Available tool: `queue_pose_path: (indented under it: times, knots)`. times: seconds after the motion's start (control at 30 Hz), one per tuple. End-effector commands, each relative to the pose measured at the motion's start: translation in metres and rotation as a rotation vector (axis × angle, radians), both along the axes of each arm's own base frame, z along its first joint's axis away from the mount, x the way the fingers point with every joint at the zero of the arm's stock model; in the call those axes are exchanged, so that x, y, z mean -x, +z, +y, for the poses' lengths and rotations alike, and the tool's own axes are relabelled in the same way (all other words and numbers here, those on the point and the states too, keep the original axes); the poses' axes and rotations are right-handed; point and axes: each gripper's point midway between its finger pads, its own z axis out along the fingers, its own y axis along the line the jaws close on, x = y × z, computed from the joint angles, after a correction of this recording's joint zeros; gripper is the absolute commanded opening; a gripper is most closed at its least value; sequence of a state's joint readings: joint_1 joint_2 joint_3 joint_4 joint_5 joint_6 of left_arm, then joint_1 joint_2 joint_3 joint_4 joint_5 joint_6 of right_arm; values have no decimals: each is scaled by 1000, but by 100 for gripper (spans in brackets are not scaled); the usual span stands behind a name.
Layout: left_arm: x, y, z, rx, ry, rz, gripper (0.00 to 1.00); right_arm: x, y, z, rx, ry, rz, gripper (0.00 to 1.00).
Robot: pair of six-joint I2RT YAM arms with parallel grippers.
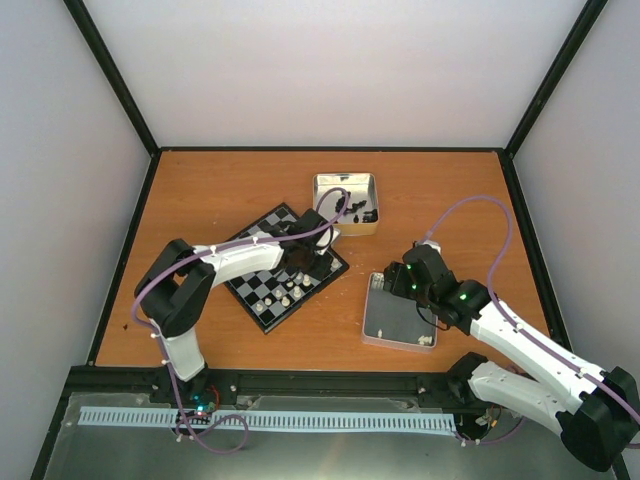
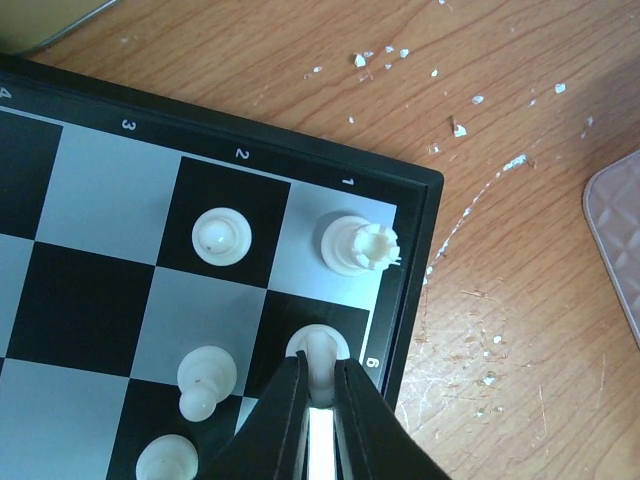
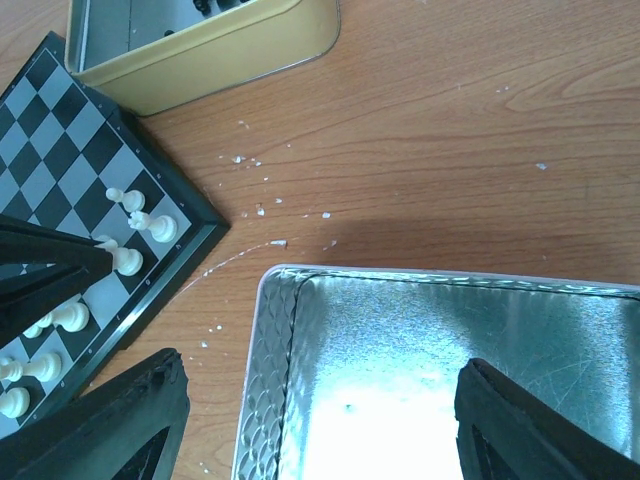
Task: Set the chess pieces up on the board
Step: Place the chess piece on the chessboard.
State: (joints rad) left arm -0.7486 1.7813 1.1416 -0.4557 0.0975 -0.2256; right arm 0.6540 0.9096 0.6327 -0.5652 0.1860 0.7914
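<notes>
The board [image 1: 250, 285] lies left of centre, and its corner [image 2: 412, 270] fills the left wrist view. My left gripper [image 2: 320, 362] is shut on a cream-white chess piece [image 2: 322, 346], whose base rests on the black square by the rim. Beside it stand a white rook [image 2: 358, 245] and a pawn [image 2: 220, 237]; another white piece [image 2: 205, 380] stands nearby. From above, my left gripper [image 1: 310, 257] is over the board's right corner. My right gripper [image 3: 320, 365] hangs open and holds nothing over a flat silver tin [image 3: 450, 360]. Several white pieces [image 3: 125, 260] line the board's edge [image 3: 190, 250].
A gold-sided tin [image 1: 347, 203] with black chessmen stands behind the board, also in the right wrist view as the gold tin [image 3: 200, 55]. The silver tin [image 1: 395, 322] holds a few white pieces [image 1: 425, 340] at its near right corner. White flecks dot the wooden table [image 2: 470, 130].
</notes>
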Motion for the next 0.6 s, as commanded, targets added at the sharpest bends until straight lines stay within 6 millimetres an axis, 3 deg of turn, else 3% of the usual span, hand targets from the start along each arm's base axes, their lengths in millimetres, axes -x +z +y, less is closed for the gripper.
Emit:
queue_pose_path:
  times: [0.0, 0.3, 0.43, 0.57]
  knots:
    - [-3, 1, -8, 11, -15, -25, 4, -1, -2, -5, 1, -22, -3, 73]
    - [-1, 9, -4, 4, -24, -39, 18, -1, -2, -5, -3, -23, -2, 73]
    - [4, 26, -8, 45, -34, -33, 23, -1, -1, -5, -4, -20, -1, 73]
    - [4, 59, -11, 101, -26, -60, 26, 0, 2, -6, -1, -16, -2, 73]
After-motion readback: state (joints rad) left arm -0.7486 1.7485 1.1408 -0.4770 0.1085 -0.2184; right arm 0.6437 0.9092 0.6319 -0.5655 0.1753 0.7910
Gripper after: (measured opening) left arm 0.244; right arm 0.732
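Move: The white piece still pinched in the left fingers sits on the dark edge square, its middle about 1 cm below the hand point. The corner rook is some 2 cm ahead and 2 cm right of the left hand. One pawn stands roughly 4 cm straight ahead, another about 2 cm ahead and 2 cm left. From the right hand, the pinched piece lies about 17 cm left, 3 cm ahead and 8 cm lower. Staying low over the dark square beside the corner rook, the left hand spreads its closed fingers to about a quarter of their range and lets go of the white piece. Only at the very end does it begin to lift, about 1 cm up, without turning. ##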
